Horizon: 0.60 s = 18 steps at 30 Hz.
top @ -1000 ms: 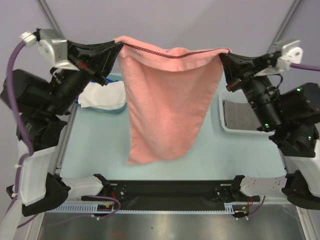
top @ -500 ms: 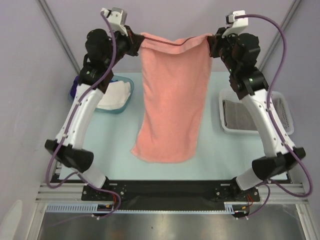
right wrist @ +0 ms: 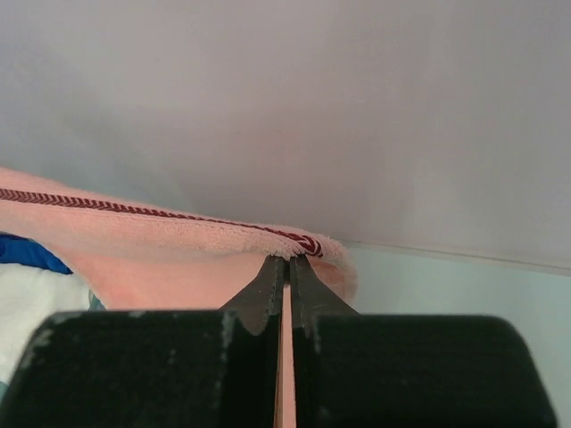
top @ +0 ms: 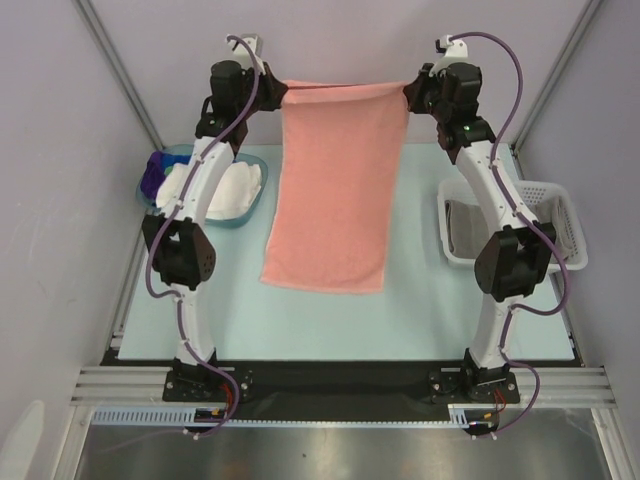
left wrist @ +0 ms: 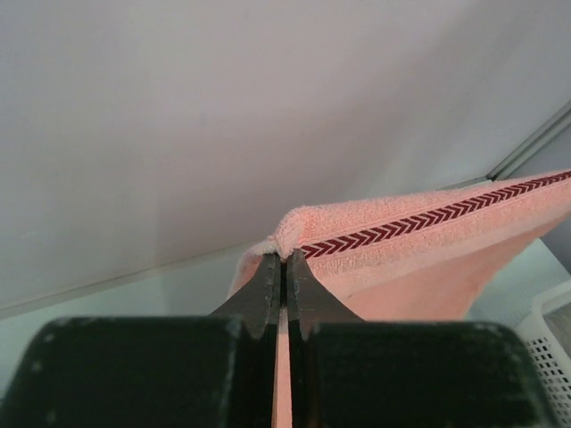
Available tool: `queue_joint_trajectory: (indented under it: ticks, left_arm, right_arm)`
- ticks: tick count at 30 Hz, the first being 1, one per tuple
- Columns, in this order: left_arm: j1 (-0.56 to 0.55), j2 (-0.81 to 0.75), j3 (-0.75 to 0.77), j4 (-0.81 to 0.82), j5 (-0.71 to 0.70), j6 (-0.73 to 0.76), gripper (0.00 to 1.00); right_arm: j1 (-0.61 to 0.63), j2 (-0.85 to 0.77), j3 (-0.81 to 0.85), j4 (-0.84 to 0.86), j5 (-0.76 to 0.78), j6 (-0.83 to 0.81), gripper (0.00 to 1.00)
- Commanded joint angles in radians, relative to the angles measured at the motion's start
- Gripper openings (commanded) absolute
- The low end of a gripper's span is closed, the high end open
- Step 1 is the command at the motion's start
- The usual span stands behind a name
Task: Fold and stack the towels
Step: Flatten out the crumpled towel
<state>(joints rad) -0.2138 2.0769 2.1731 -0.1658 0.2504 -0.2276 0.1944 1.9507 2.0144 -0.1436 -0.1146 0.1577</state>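
A salmon pink towel (top: 335, 190) is stretched out between both arms at the far side of the table, its lower part draped over the light table top. My left gripper (top: 281, 95) is shut on its far left corner (left wrist: 287, 241), next to a dark red chevron band. My right gripper (top: 408, 95) is shut on the far right corner (right wrist: 303, 245). More towels, white and blue-purple, lie bunched in the translucent blue tub (top: 205, 187) on the left. A grey towel (top: 480, 232) lies in the white mesh basket (top: 560, 215) on the right.
Both arms reach far forward from their bases (top: 340, 385) at the near edge. Grey enclosure walls and slanted frame posts (top: 120, 80) close in the back and sides. Tub and basket flank the spread towel.
Both arms have swung away from the camera toward the far wall, carrying the pink towel with them. Its hanging lower end has come down onto the table and the cloth now lies spread flatter.
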Motion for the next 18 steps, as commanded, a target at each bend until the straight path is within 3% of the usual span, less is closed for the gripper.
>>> queue_joint_trajectory:
  ticks: [1, 9, 13, 18]
  left_arm:
    - [0.008, -0.005, 0.051, 0.089, 0.018, -0.018, 0.00]
    - [0.017, -0.054, -0.127, 0.129, 0.013, -0.004, 0.00]
    - [0.028, -0.064, -0.165, 0.111, 0.024, -0.018, 0.00]
    - [0.028, -0.152, -0.335, 0.135, 0.044, -0.036, 0.00]
  right_arm:
    - [0.002, -0.010, 0.070, 0.067, -0.007, 0.017, 0.00]
    - [0.017, -0.053, -0.057, 0.013, 0.042, 0.058, 0.00]
    - [0.036, -0.127, -0.213, 0.004, 0.052, 0.080, 0.00]
    - [0.069, -0.193, -0.336, -0.042, 0.061, 0.105, 0.00]
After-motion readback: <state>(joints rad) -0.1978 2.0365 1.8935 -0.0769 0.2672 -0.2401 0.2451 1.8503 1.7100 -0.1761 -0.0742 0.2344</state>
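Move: Both hands hold the salmon towel's far edge, one at each corner, some 36 cm above the table; its near hem already lies on the table. The hem's middle is about 27 cm back from the left hand and 8 cm to its right, and from the right hand 27 cm back and 21 cm left. The blue tub stands roughly 19 cm left of the left hand and 4 cm ahead; the white basket is about 25 cm right of the right hand and 8 cm back. After barely moving at first, both shut grippers keep their pinch on the far corners and sink together towards the table, the left about 9 cm almost straight down, the right about 10 cm down while also drawing some 4 cm back towards the near hem. Both wrists tip the fingertips downward as they go, the right one a little more, and the band edge stays stretched across between the hands. ##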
